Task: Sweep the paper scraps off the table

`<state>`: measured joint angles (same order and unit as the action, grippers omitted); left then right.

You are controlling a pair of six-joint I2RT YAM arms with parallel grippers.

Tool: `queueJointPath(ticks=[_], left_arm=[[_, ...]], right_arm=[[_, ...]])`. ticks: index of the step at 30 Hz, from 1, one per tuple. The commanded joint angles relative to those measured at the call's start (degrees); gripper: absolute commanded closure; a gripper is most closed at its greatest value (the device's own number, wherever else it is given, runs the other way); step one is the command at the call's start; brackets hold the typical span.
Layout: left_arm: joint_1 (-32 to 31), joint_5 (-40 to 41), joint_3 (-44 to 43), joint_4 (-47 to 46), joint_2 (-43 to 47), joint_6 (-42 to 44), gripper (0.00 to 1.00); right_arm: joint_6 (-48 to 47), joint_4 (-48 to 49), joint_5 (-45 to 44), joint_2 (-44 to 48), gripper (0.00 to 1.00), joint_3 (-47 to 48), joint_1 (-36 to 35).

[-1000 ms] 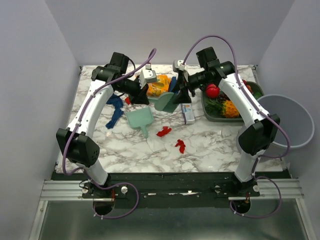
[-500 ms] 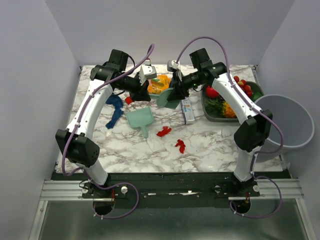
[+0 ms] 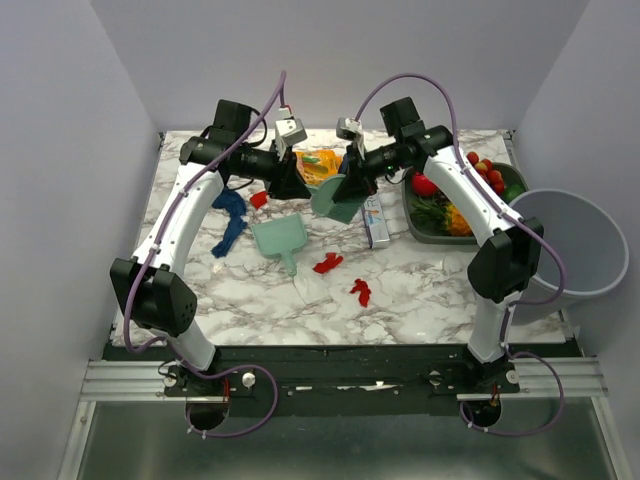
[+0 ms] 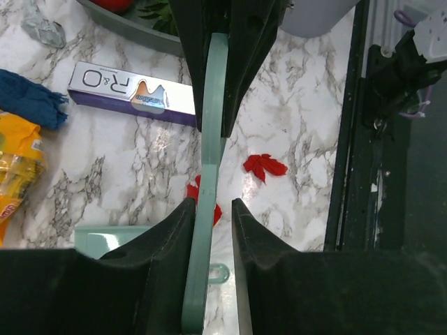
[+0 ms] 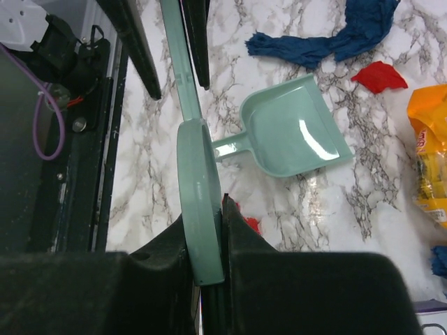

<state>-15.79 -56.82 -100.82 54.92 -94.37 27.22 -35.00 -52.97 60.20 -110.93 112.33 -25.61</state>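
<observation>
A green hand brush hangs above the table, between both arms. My right gripper is shut on its flat body. My left gripper is open around the brush's handle; the handle lies against one finger, with a gap to the other. The green dustpan lies on the marble below. Red paper scraps lie at the table's middle and near the left arm. Dark blue scraps lie left of the dustpan.
An orange snack bag lies behind the grippers. A purple-and-white box sits right of the brush. A green tray of fruit and vegetables stands at the right, with a grey bin off the table's right edge.
The right gripper has shut on the brush. The left gripper, shut on the handle before, has opened. The left gripper has drawn back a little from the near side.
</observation>
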Motion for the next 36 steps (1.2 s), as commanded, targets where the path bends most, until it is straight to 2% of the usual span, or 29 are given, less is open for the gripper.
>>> queueJointPath(ticks=[1, 2, 6, 10, 13, 14, 16, 22, 28, 34, 35, 36], left_arm=[[0.94, -7.78, 3.87, -6.05, 1.55, -7.27, 0.68], [1.29, -8.13, 4.65, -6.83, 1.55, -7.79, 0.71], [2.96, -10.94, 6.33, -11.93, 1.9, -13.76, 0.71], [3.49, -11.12, 6.16, -13.17, 1.56, -14.83, 0.73], [3.57, -11.82, 6.42, -14.48, 1.55, -16.49, 0.71], [3.57, -11.83, 6.68, -15.27, 1.55, -16.85, 0.66], [3.57, -11.74, 6.77, -15.98, 1.73, -17.38, 0.64], [3.57, -10.16, 6.51, -15.98, 1.73, -15.71, 0.66], [3.57, -10.33, 6.51, -14.84, 1.47, -14.48, 0.73], [3.57, -10.77, 6.33, -14.31, 1.12, -13.96, 0.91], [3.57, -10.6, 5.64, -13.0, 1.03, -13.52, 0.97], [3.57, -10.33, 5.19, -11.86, 0.77, -12.73, 1.0]], right_arm=[[4.59, 3.75, 4.13, -0.77, 0.99, -1.68, 0.91], [5.29, 3.84, 4.22, -0.77, 0.99, -1.77, 0.91], [5.91, 4.1, 4.39, -1.04, 0.99, -1.94, 1.17], [7.05, 4.72, 4.92, -1.39, 0.99, -1.94, 1.26], [7.67, 4.98, 5.18, -1.65, 1.0, -2.03, 1.26], [7.76, 4.98, 5.27, -1.74, 1.0, -2.03, 1.26], [7.84, 4.98, 5.36, -1.83, 0.99, -1.94, 1.17], [8.11, 4.89, 5.89, -2.0, 0.99, -2.21, 1.26], [8.9, 5.42, 5.8, -2.18, 0.99, -2.21, 1.26], [10.74, 7.0, 4.32, -2.44, 0.98, -2.65, 1.26], [11.44, 7.26, 3.78, -2.44, 0.92, -2.56, 1.35], [11.45, 7.35, 2.91, -2.27, 0.82, -2.47, 1.35]])
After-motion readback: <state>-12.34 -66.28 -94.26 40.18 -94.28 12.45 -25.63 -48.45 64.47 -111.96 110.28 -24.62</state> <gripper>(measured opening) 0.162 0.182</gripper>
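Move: Just about 1 cm ahead of the left hand point, between that hand's open fingers, lies the brush handle; it is some 8 cm left of the right hand, which already grips the brush head. Roughly 27 cm below the left hand, the dustpan lies 6 cm ahead and 7 cm left, the nearer red scrap level with it and 5 cm right, and the other scrap 9 cm back and 13 cm right. Creeping forward about 1 cm, after a dip and rise of barely a centimetre, the left hand lines its open fingers up with the brush handle, tilting them some 10 degrees nearer level, then closes them and pinches the handle. The right hand stays put with its grip on the brush head, rolling it by nearly 10 degrees, forward side down. ##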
